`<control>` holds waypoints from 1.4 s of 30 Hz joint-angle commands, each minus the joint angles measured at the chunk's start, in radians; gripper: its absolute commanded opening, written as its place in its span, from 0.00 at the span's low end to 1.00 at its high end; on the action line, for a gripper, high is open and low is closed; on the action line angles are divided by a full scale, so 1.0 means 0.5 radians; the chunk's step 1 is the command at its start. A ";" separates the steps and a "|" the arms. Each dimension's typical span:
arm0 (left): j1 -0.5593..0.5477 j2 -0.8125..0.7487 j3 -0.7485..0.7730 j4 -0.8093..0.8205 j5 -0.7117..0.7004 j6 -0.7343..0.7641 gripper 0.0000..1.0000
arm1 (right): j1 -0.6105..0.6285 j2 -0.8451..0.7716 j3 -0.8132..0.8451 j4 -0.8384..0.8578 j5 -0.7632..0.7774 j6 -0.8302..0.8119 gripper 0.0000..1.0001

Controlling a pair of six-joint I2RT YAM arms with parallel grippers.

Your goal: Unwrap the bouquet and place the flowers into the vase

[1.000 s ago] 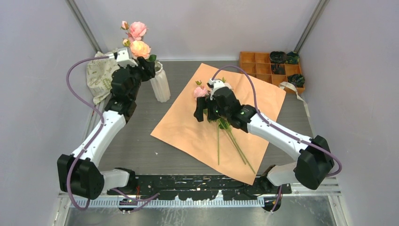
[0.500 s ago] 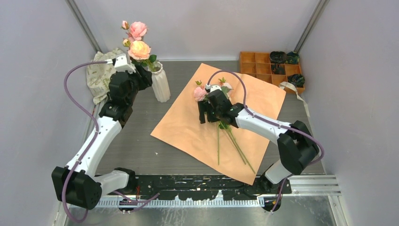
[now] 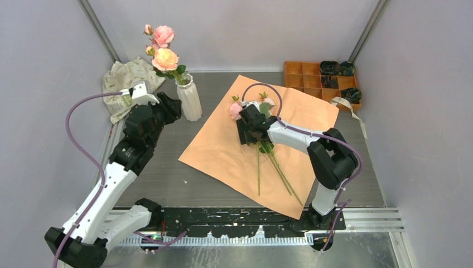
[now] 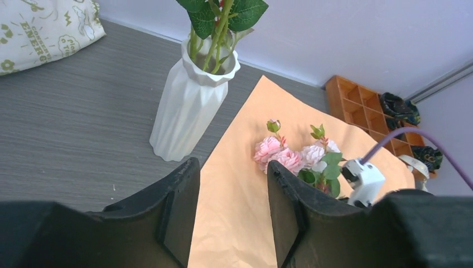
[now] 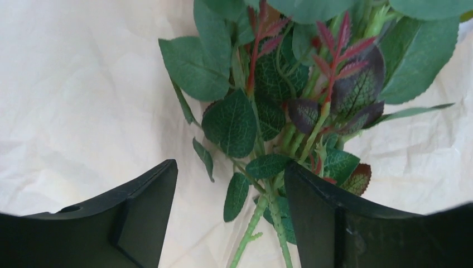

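Observation:
The white ribbed vase [image 3: 189, 98] [image 4: 187, 106] stands at the back left and holds two peach and pink flowers [image 3: 165, 57]. The bouquet's orange paper [image 3: 223, 151] [image 4: 240, 190] lies flat and unwrapped. On it lie the other flowers [image 3: 237, 110] [image 4: 279, 157], their long stems [image 3: 277, 170] pointing toward the near edge. My right gripper [image 3: 245, 137] [image 5: 230, 167] is low over them and open, with green stems [image 5: 254, 220] between its jaws and untouched by either one. My left gripper [image 3: 173, 107] [image 4: 231, 167] hangs open and empty just left of the vase.
A cream patterned cloth bag [image 3: 125, 82] [image 4: 39, 30] lies at the back left. An orange wooden compartment tray [image 3: 312, 78] [image 4: 357, 100] with dark items sits at the back right. A cream ribbon [image 3: 348, 107] lies beside it. Grey walls close in on both sides.
My left gripper has drawn back from the vase toward the near left, leaving the flowers in it. The right gripper has shifted slightly over the stems and its jaws have narrowed.

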 commanded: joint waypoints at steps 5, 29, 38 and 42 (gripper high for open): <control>-0.104 -0.236 -0.007 -0.156 -0.130 -0.015 0.48 | -0.030 0.194 0.273 -0.046 0.086 -0.069 0.59; -0.107 -0.347 0.122 -0.321 -0.055 0.008 0.47 | -0.038 -0.315 0.805 -0.354 -0.385 -0.015 0.01; -0.108 -0.448 0.214 -0.390 -0.045 -0.008 0.47 | -0.039 -0.551 1.007 0.406 -0.655 -0.053 0.01; -0.107 -0.453 0.229 -0.386 -0.044 -0.011 0.47 | -0.038 -0.469 0.939 1.121 -0.520 0.008 0.01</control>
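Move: The pink rose's stem lies about 3 cm ahead of the right hand, 1 cm left and 3 cm below; its blooms are some 10 cm ahead and 5 cm left. The white roses stand roughly 12 cm ahead and 5 cm right, the vase about 20 cm left and 10 cm ahead. From the left hand the stem is some 22 cm right, 4 cm ahead and 28 cm below. Right hand edges forward-down, pinches the pink rose's stem, lifts some 40 cm, tilting up; left backs away. ##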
